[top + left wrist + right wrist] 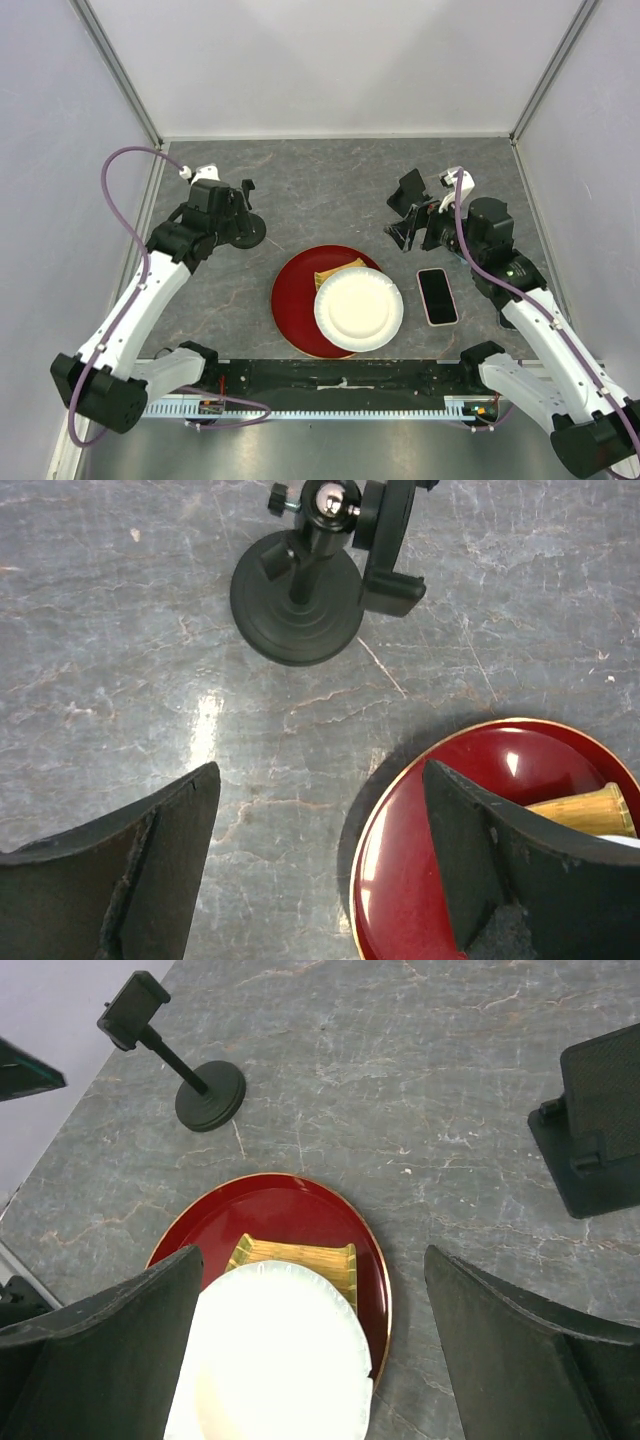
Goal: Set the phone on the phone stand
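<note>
The phone (437, 296) lies flat on the table, screen up, just right of the plates and below my right gripper (404, 222). That gripper (312, 1256) hangs open and empty above the plates. The phone stand (409, 186), black with a tilted back rest, stands just beyond it, and in the right wrist view the stand (592, 1130) shows at the right edge. My left gripper (238, 207) is far left, open and empty (320, 770), over bare table beside the red plate. The phone is out of both wrist views.
A red plate (298, 300) carries a white paper plate (358, 308) and a bamboo piece (336, 271) under it. A black clamp holder on a round base (246, 232) stands ahead of the left fingers (298, 598). Walls close in the table.
</note>
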Controlling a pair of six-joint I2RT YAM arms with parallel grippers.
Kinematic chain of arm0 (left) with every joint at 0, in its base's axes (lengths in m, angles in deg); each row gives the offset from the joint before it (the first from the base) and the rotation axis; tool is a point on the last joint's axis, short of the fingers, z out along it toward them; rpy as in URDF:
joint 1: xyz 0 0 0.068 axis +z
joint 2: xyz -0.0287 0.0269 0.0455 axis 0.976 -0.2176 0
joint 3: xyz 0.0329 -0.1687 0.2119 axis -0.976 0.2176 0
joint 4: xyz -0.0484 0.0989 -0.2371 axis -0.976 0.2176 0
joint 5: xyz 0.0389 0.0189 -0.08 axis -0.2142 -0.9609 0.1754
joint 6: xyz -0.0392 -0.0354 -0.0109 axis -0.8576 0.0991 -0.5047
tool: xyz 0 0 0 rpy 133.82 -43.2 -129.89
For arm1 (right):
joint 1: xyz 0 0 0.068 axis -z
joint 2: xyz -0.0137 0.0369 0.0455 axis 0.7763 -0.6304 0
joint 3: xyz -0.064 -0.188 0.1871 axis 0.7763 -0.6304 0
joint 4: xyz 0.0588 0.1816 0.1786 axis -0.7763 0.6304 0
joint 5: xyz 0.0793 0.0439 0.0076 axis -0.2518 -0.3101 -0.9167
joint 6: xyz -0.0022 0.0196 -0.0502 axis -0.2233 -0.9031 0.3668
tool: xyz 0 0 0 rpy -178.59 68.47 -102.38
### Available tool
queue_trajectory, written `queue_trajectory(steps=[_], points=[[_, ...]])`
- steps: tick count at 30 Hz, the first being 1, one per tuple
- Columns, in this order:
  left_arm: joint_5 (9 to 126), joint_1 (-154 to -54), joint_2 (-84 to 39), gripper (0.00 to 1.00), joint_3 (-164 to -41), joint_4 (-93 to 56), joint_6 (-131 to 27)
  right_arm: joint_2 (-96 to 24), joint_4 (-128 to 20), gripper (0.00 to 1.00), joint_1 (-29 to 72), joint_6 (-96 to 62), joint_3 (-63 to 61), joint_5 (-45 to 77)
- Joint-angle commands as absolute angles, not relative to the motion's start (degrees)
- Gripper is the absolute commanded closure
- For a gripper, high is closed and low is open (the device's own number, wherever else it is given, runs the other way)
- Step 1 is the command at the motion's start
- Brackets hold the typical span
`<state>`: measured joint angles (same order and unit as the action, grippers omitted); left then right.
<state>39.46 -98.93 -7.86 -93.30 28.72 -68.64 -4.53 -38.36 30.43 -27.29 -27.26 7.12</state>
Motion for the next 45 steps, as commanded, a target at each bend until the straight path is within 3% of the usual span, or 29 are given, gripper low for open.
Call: queue_trajectory(steps=[1,11,18,23,29,31,35,36,45], points=[[44.66,-97.56,-12.88,0.15,-96.18,22.05,-65.18,-5.06,-41.52,0.02,30.18,-28.1,-27.5,5.56],[41.41,-97.47,-23.52,0.23,-98.91,17.31,-62.02,-5.94,-37.21,0.02,30.18,-24.41,-26.97,11.63],[37.9,-97.56,-25.98,0.24,-100.23,12.2,-56.75,-7.7,-36.59,0.02,30.18,-23.0,-27.32,13.39],[37.98,-97.56,-28.45,0.32,-101.64,11.76,-55.51,-9.54,-37.38,0.02,30.18,-22.74,-27.94,13.83],[38.6,-97.56,-28.18,0.53,-100.23,8.42,-54.55,-11.65,-38.09,0.02,30.18,-22.65,-28.02,14.8],[37.72,-97.56,-28.19,0.68,-100.23,8.33,-53.58,-12.18,-38.44,0.02,30.09,-23.09,-28.02,14.62],[39.38,-97.74,-26.96,0.87,-96.9,6.15,-52.44,-12.45,-39.49,0.02,29.83,-24.31,-28.2,11.99],[40.17,-97.82,-26.61,0.98,-96.2,5.79,-52.26,-12.27,-39.84,0.02,29.57,-24.93,-28.37,11.46],[57.39,-98.0,-23.09,0.98,-94.34,2.62,-49.89,-14.72,-39.85,0.02,27.37,-29.41,-27.42,12.77]])
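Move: The clamp head of the upright phone stand is ahead of the left hand, about 12 cm out, 3 cm to its right and a few centimetres lower; the red plate is some 22 cm to that hand's right, 10 cm back and 20 cm below. From the right hand, that clamp is roughly 30 cm left, 12 cm ahead and 8 cm lower, the folding stand 17 cm ahead and 5 cm right, and the phone about 8 cm back, 10 cm right and 26 cm down. The left hand reaches forward about 10 cm, sinking 3 to 4 cm and easing slightly right, to the near end of the upright stand's clamp head, where its wide-open fingers close and pinch the lower lip; still gripping, it then draws about 1.5 cm right and 1 cm back, turning slightly clockwise. The right hand, empty and open, sinks some 5 cm and comes forward about 2 cm, staying above the table short of the folding stand. ##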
